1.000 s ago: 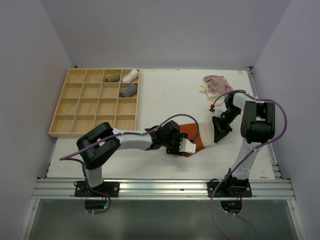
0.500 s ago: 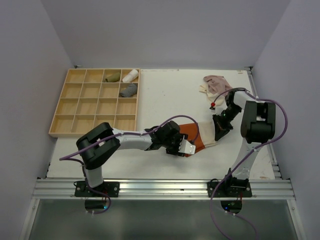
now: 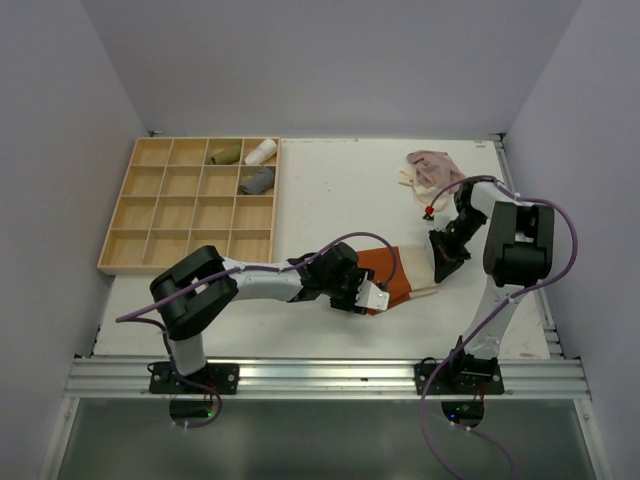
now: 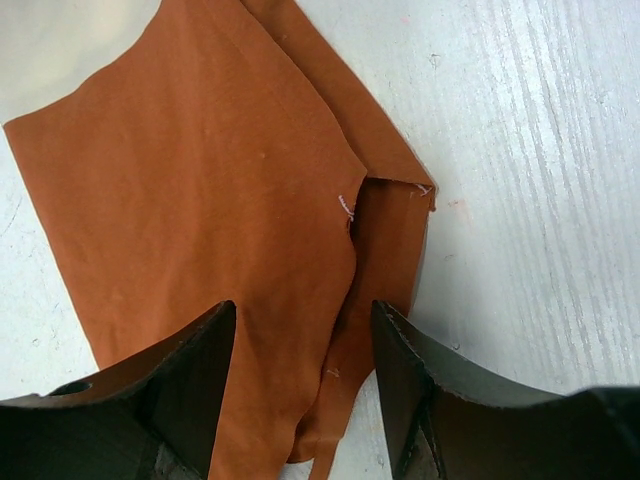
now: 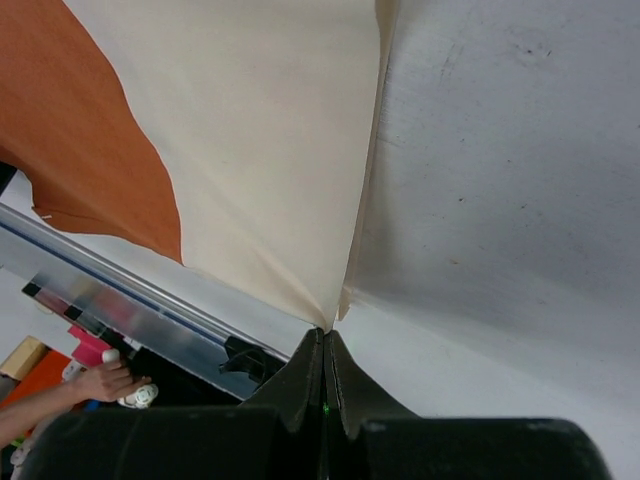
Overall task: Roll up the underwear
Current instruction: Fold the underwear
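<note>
A rust-orange underwear (image 3: pixel 383 266) lies flat on the white table between the two arms, its cream part (image 3: pixel 421 272) on the right. My left gripper (image 3: pixel 372 297) is open low over its near-left edge. In the left wrist view the orange cloth (image 4: pixel 220 200) spreads ahead and a folded edge runs between the fingers (image 4: pixel 190 390). My right gripper (image 5: pixel 326 335) is shut on a corner of the cream part (image 5: pixel 270 150), which rises taut from the tips beside the orange cloth (image 5: pixel 80 140). A pale beige-pink underwear (image 3: pixel 430 168) lies crumpled at the back right.
A wooden compartment tray (image 3: pixel 150 215) stands at the back left and holds three rolled cloths (image 3: pixel 257 180) in its far right cells. An aluminium rail (image 3: pixel 320 375) runs along the near edge. A person's hand (image 5: pixel 100 380) shows beyond the table edge.
My left gripper has shifted slightly toward the near edge over the orange cloth. The right gripper has drawn its corner a little to the right, and the cloth lies flatter.
</note>
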`<state>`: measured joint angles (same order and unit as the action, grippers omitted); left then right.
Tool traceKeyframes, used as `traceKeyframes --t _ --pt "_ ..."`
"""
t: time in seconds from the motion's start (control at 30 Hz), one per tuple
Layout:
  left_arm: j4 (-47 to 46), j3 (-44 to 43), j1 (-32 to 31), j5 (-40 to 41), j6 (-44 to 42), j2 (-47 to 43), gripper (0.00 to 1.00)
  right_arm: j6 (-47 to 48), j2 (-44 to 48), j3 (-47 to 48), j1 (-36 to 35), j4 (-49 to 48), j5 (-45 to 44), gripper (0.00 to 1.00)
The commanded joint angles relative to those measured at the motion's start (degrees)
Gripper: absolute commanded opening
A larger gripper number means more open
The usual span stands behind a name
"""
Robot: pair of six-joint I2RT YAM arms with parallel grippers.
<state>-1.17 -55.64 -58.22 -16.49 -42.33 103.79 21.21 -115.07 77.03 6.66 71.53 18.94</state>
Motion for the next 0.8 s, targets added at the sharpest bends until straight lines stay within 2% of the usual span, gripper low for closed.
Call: traceKeyframes --t 0.0,0.33,0.4,0.5,0.63,0.77 --pt "2.93 1.41 -0.23 0.76 -1.36 -0.87 0.61 1.02 0.02 -0.04 0.37 1.77 -0.57 0.0" --pt "2.75 -0.26 0.03 0.15 -0.83 -1.92 0.61 1.46 -0.51 -4.87 -0.59 0.37 4.26 0.0" --pt "3.1 -1.13 0.38 -0.64 -0.22 -2.1 0.61 1.99 -0.51 -4.53 -0.68 1.24 5.05 0.11" --pt "4.77 -2.36 1.26 -2.75 0.49 -3.59 0.6 3.48 -0.95 -2.16 -0.68 3.43 4.97 0.21" --pt "9.23 -2.72 3.54 -8.37 -0.47 -9.81 0.6 7.77 -0.77 7.74 0.28 8.18 3.56 0.24" --pt "14.17 -3.77 6.0 -13.56 -1.97 -14.05 0.59 10.6 -0.86 15.33 0.55 12.05 6.45 0.24"
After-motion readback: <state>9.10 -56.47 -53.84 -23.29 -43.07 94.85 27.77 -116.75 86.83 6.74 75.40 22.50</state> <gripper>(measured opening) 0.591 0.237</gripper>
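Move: The right hand still pinches the near corner of the underwear's cream waistband; the underwear's middle is about 10 cm to its left and 2 cm ahead, a little below. The waistband's far corner is some 10 cm ahead and 2 cm left, and the pink-and-cream cloth pile about 28 cm straight ahead. The left hand, half open low over the leg end, has the underwear's middle roughly 8 cm to its right and 3 cm ahead. Right hand eases back, releases the waistband, then sweeps about 6 cm forward; left lifts about 5 cm. ##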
